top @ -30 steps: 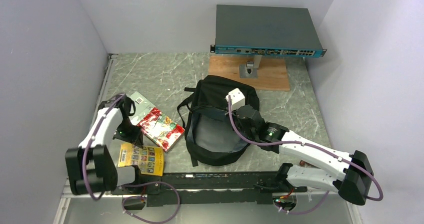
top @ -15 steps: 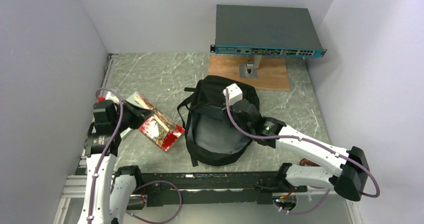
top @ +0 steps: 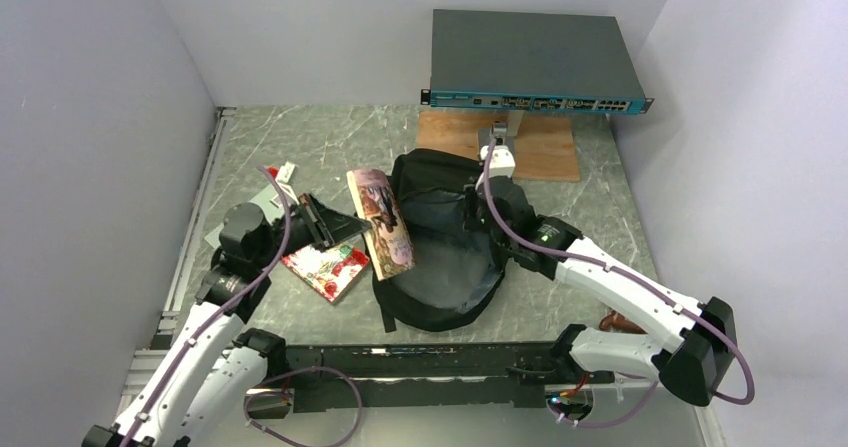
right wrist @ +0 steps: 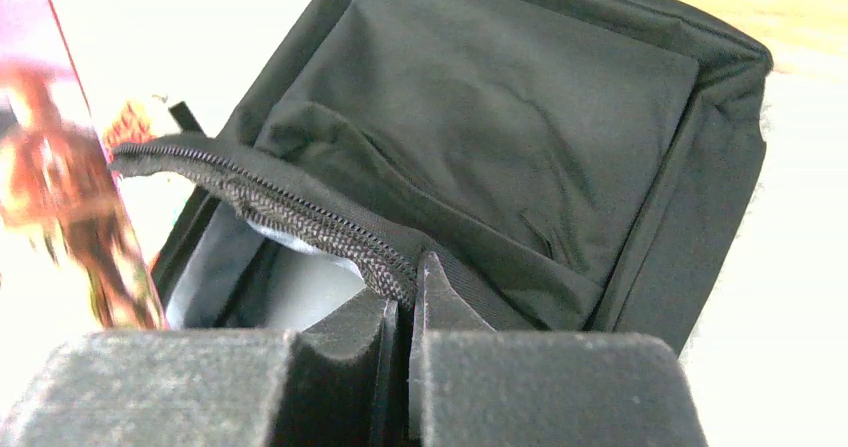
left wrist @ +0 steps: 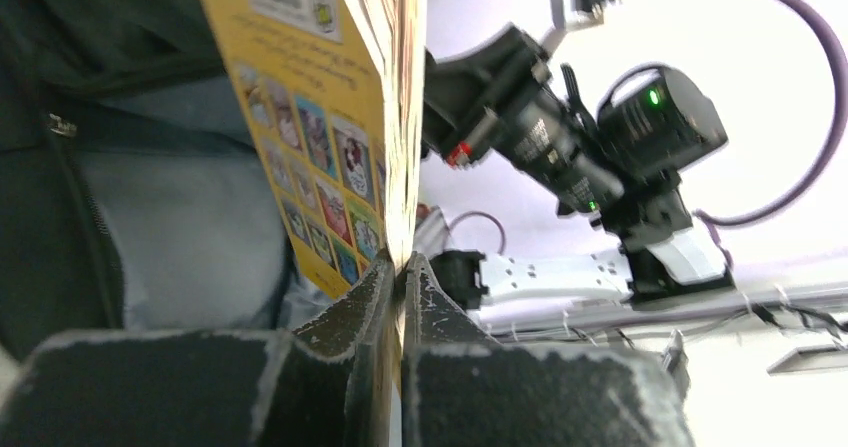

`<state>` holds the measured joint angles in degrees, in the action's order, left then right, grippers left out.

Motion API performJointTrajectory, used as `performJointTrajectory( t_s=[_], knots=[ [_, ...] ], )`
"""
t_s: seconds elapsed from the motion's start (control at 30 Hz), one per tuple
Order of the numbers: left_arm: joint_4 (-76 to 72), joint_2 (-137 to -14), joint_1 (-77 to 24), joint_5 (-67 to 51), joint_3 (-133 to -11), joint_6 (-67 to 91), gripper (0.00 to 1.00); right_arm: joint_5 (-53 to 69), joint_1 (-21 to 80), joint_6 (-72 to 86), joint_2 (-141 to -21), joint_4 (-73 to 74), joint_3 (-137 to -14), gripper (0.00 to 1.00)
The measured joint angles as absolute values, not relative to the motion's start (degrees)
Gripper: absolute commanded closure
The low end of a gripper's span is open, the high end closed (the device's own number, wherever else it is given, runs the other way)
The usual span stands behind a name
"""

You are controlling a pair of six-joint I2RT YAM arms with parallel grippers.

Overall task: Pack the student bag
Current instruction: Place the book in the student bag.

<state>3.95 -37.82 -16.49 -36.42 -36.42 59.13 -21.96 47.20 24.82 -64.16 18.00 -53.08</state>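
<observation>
The student bag (top: pixel 440 267) lies black and soft mid-table, its mouth open and pale lining (left wrist: pixel 170 227) showing. My right gripper (top: pixel 479 210) is shut on the bag's zipper rim (right wrist: pixel 300 222) at the far right side and holds it up; the right wrist view shows the jaws (right wrist: pixel 405 272) pinching that fabric. My left gripper (top: pixel 353 230) is shut on a thin book (top: pixel 381 222) that stands upright at the left edge of the bag's mouth. In the left wrist view the book's yellow back cover (left wrist: pixel 320 137) rises from the closed fingertips (left wrist: pixel 403 265).
A red patterned book (top: pixel 325 267) lies on the table left of the bag, with a grey flat item (top: pixel 222 231) beyond it. The grey rack box (top: pixel 535 62) stands on a post over a wooden board (top: pixel 555 149) at the back. A brown object (top: pixel 620 320) lies by the right arm.
My left arm swung right and up, carrying the book from the table's left side to the bag's mouth. My right gripper moved toward the back, pulling the bag's rim with it.
</observation>
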Motion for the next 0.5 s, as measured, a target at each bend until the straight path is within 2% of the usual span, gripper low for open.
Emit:
performJointTrajectory(
  t_s=[0.27, 0.5],
  knots=[
    [-11.49, -36.99, -25.17, -34.94, -24.67, 67.22, 1.0, -18.98, 39.59, 33.8, -63.77, 18.83, -53.69, 1.0],
    [-27.68, -38.06, -26.65, -29.52, -4.08, 73.84, 1.0, -16.25, 39.18, 34.83, -63.13, 18.35, -53.12, 1.0]
  ],
)
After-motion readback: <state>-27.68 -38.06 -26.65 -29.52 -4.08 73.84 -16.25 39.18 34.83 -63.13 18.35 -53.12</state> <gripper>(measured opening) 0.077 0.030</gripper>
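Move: I already hold the book in my left hand; the student bag's open mouth lies about 13 cm to the right of this hand, 7 cm ahead and some 25 cm below. The red book lies 12 cm left, 7 cm ahead and about 27 cm below. My right hand, already pinching the bag's zipped rim, has the middle of the mouth about 5 cm to its left, level fore and aft, and some 17 cm below. I ease my left hand right and back about 3 cm, then drop it ever faster, some 13 cm in all, bringing the gripped book down towards the left side of the student bag's mouth and tipping the wrist down about 15 degrees. My right hand keeps its pinch on the rim, drawing it about 2 cm right and forward as it rolls its left side up roughly 10 degrees. ##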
